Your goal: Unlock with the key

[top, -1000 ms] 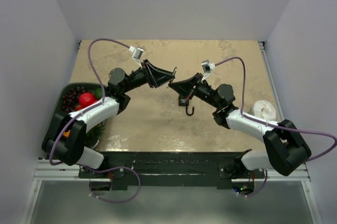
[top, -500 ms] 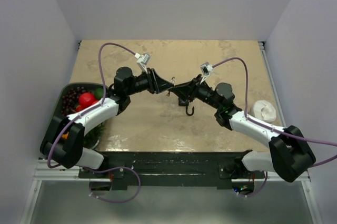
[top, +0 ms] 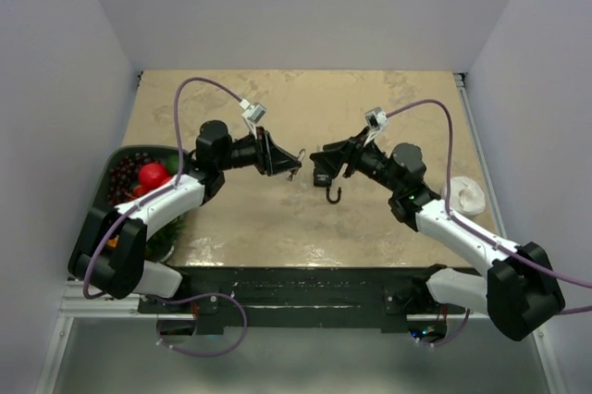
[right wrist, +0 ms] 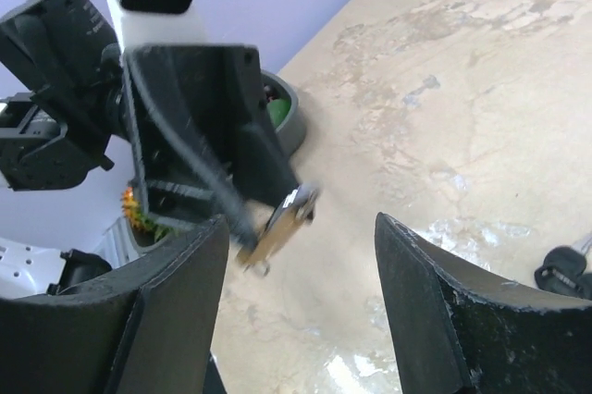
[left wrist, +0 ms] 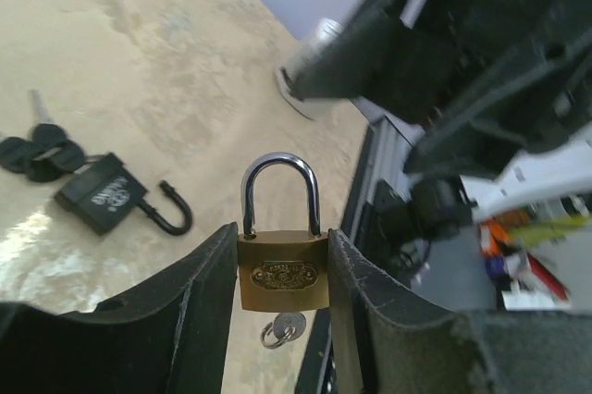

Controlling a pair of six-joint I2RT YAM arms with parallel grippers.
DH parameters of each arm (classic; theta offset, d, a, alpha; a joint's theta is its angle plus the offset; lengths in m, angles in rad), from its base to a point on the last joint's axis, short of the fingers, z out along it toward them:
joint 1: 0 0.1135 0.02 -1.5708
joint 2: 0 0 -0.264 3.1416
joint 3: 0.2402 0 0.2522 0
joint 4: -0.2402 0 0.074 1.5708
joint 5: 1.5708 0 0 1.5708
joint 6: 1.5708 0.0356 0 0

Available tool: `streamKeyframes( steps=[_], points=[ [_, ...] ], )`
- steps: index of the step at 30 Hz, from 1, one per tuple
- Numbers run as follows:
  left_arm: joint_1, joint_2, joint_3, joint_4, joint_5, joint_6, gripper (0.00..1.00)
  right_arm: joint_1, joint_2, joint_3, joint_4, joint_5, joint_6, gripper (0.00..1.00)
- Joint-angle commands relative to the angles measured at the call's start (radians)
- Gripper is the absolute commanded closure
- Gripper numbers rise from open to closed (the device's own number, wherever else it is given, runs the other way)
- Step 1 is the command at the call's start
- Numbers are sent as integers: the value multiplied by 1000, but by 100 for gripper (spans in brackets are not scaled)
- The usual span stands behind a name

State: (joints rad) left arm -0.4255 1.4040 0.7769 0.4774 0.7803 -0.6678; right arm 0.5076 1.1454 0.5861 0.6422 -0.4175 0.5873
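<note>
A brass padlock (left wrist: 283,269) with a closed silver shackle sits upright between my left gripper's (left wrist: 282,229) fingers, which are shut on its body. A small silver key (left wrist: 282,329) with a ring sticks out of its underside. From above, the left gripper (top: 285,161) holds the lock over the table's middle. My right gripper (top: 320,159) faces it a short way to the right, open and empty. In the right wrist view the brass padlock (right wrist: 282,226) hangs blurred between and beyond the right gripper's (right wrist: 301,220) spread fingers, not touching them.
A black padlock (left wrist: 104,195) with its shackle swung open lies on the beige table beside black-headed keys (left wrist: 32,149); from above the black padlock (top: 326,179) lies under the right gripper. A bowl of fruit (top: 118,165) stands at left, a white object (top: 463,194) at right.
The right gripper has opened, let go at the padlock's key end, and drawn back to the right. The left gripper still holds the brass padlock, shifted slightly left.
</note>
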Motion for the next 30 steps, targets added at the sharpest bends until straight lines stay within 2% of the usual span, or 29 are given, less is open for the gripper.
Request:
streamKeyframes(
  steps=[1, 6, 13, 25, 30],
  points=[
    [2, -51, -37, 167, 312, 31, 100, -7, 13, 150, -142, -98, -136, 32],
    [4, -63, -30, 136, 424, 76, 100, -7, 31, 248, -237, -242, -231, 32],
    [5, -56, -27, 187, 484, 36, 100, 3, 76, 265, -207, -458, -199, 32],
    [24, -13, -79, 480, 507, -188, 100, 34, 97, 242, -220, -558, -187, 32],
    [28, -13, -82, 484, 507, -190, 100, 35, 86, 238, -205, -566, -176, 32]
  ],
)
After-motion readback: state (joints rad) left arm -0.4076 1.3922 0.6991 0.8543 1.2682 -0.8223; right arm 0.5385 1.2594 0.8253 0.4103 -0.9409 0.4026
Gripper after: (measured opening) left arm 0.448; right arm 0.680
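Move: The brass padlock, shackle closed and a small key on a ring hanging at it, sits in the left fingers, its middle about 1 cm ahead and 1 cm right of that hand's point. From the open right hand it lies some 8 cm left, 2 cm ahead and 3 cm lower. On the table, roughly 18 cm below the right hand, the black padlock is about 9 cm ahead and 1 cm left; the black keys are 13 cm ahead, 2 cm left. Left draws the held padlock back about 8 cm; open right swings back-left, turning some 30 degrees towards the shackle. ##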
